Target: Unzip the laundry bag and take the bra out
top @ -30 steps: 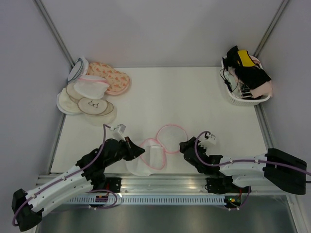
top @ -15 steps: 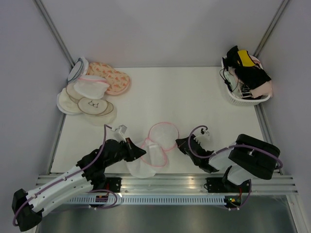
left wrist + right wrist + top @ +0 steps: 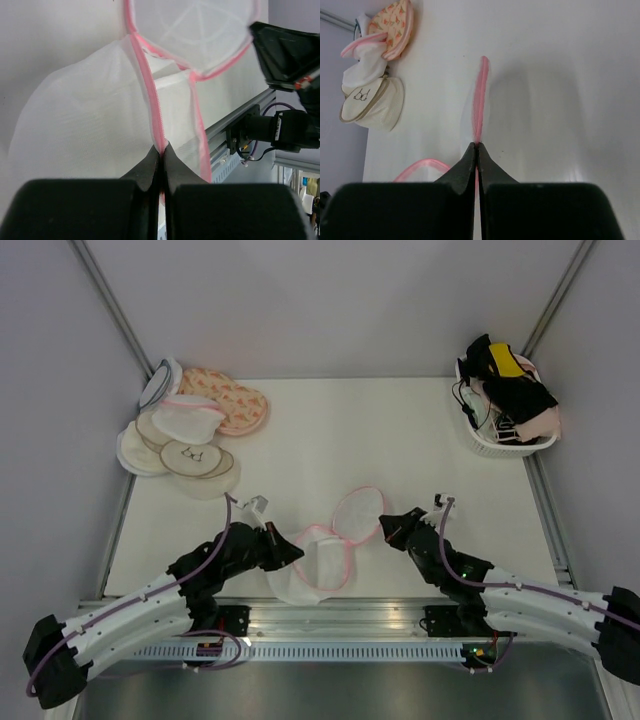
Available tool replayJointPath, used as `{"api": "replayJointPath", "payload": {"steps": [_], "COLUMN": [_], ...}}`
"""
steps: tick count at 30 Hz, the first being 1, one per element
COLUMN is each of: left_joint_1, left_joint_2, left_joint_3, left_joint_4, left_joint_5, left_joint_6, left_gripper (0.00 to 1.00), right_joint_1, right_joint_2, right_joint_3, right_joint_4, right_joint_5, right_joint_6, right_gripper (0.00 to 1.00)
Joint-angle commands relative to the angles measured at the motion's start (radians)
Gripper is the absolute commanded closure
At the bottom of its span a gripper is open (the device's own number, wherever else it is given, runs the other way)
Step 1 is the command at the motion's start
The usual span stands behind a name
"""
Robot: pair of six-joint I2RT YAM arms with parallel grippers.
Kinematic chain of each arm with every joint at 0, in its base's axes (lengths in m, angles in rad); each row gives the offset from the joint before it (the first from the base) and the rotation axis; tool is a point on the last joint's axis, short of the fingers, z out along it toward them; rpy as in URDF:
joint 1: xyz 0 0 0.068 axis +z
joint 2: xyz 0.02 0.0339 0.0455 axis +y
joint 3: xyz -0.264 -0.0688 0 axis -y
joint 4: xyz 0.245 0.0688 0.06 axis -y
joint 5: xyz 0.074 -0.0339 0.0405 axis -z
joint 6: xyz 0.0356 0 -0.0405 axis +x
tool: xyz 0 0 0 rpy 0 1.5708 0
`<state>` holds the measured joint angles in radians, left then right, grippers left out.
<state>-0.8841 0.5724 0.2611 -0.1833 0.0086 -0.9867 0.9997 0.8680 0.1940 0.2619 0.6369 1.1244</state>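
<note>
The laundry bag [image 3: 312,568], white mesh with pink zipper trim, lies unzipped near the table's front edge. Its disc-like lid [image 3: 357,515] is swung out to the right, joined to the bag at one side. My left gripper [image 3: 292,553] is shut on the bag's pink rim [image 3: 152,107] at its left side. My right gripper [image 3: 386,531] is shut on the lid's pink edge [image 3: 480,97], which runs edge-on away from the fingertips. White fabric [image 3: 170,85] shows inside the open bag; I cannot tell whether it is the bra.
A pile of other pouches sits at the back left: a peach floral one [image 3: 225,398], white ones [image 3: 188,418], a cream disc with a bra drawing [image 3: 192,457]. A white basket [image 3: 490,445] of dark and pink garments stands at the back right.
My right arm has swung round and its gripper has carried the lid's edge up and to the right, tilting the lid away. The left gripper has kept hold and shifted slightly right.
</note>
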Motion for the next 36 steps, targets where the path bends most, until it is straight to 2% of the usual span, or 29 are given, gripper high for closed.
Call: {"api": "replayJointPath", "payload": {"steps": [1,3,7,12,13,14,15,17,18,21,25,30,36], "left_joint_1": [0.008,0.01,0.013,0.016,0.017,0.02,0.033,0.042,0.053,0.06,0.065,0.066,0.066], "left_joint_2": [0.085,0.182,0.348,0.536,0.556,0.573,0.595,0.6,0.598,0.558,0.416,0.094,-0.253], "left_joint_3": [0.099,0.139,0.269,0.386,0.404,0.412,0.418,0.418,0.415,0.391,0.336,0.308,0.259], "left_joint_4": [0.131,0.162,0.263,0.363,0.376,0.383,0.381,0.366,0.339,0.274,0.092,-0.184,-0.476], "left_joint_5": [0.002,0.007,0.039,0.082,0.088,0.087,0.087,0.065,0.036,-0.004,-0.163,-0.347,-0.421], "left_joint_6": [0.029,0.057,0.089,0.109,0.109,0.106,0.105,0.086,0.079,0.057,0.01,-0.053,-0.151], "left_gripper": [0.98,0.98,0.98,0.98,0.93,0.87,0.69,0.41,0.22,0.1,0.09,0.04,0.01], "right_joint_1": [0.013,0.017,0.025,0.036,0.057,0.071,0.083,0.122,0.128,0.149,0.206,0.278,0.46], "right_joint_2": [-0.157,-0.243,-0.276,-0.118,-0.085,-0.067,-0.055,-0.029,-0.023,0.006,0.081,0.213,0.515], "right_joint_3": [0.074,0.123,0.218,0.369,0.381,0.392,0.409,0.416,0.424,0.456,0.492,0.574,0.694], "right_joint_4": [-0.344,-0.435,-0.614,-0.71,-0.714,-0.713,-0.71,-0.688,-0.682,-0.671,-0.606,-0.511,-0.379], "right_joint_5": [0.082,0.115,0.145,0.168,0.19,0.205,0.219,0.236,0.237,0.276,0.299,0.303,0.336], "right_joint_6": [-0.142,-0.185,-0.279,-0.417,-0.435,-0.46,-0.498,-0.538,-0.551,-0.59,-0.705,-0.926,-1.164], "right_gripper": [1.0,1.0,1.0,1.0,1.0,1.0,0.99,1.0,1.0,1.0,1.0,1.0,0.99]}}
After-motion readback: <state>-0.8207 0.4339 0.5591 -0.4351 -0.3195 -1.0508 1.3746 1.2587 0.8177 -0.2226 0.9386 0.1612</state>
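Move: Between the two hands, each still pinching its pink rim, is the laundry bag. Its body lies about 3 cm right of the left hand, 1 cm behind it and 6 cm below. The lid stands some 15 cm right of that hand, 10 cm ahead and 4 cm below. From the right hand the lid is about 5 cm left, 2 cm ahead and 3 cm below; the body is 17 cm left, 9 cm back and 6 cm below. Sweeping its rim about 9 cm forward, 9 cm right and 7 cm up, the left hand opens wide and lets go, then swings back left some 14 cm, rising again and turning counter-clockwise. The right hand keeps its pinch on the lid's rim, first rising and going right about 4 cm, then swinging left about 11 cm past its start while rolling some 65 degrees, left side down. ##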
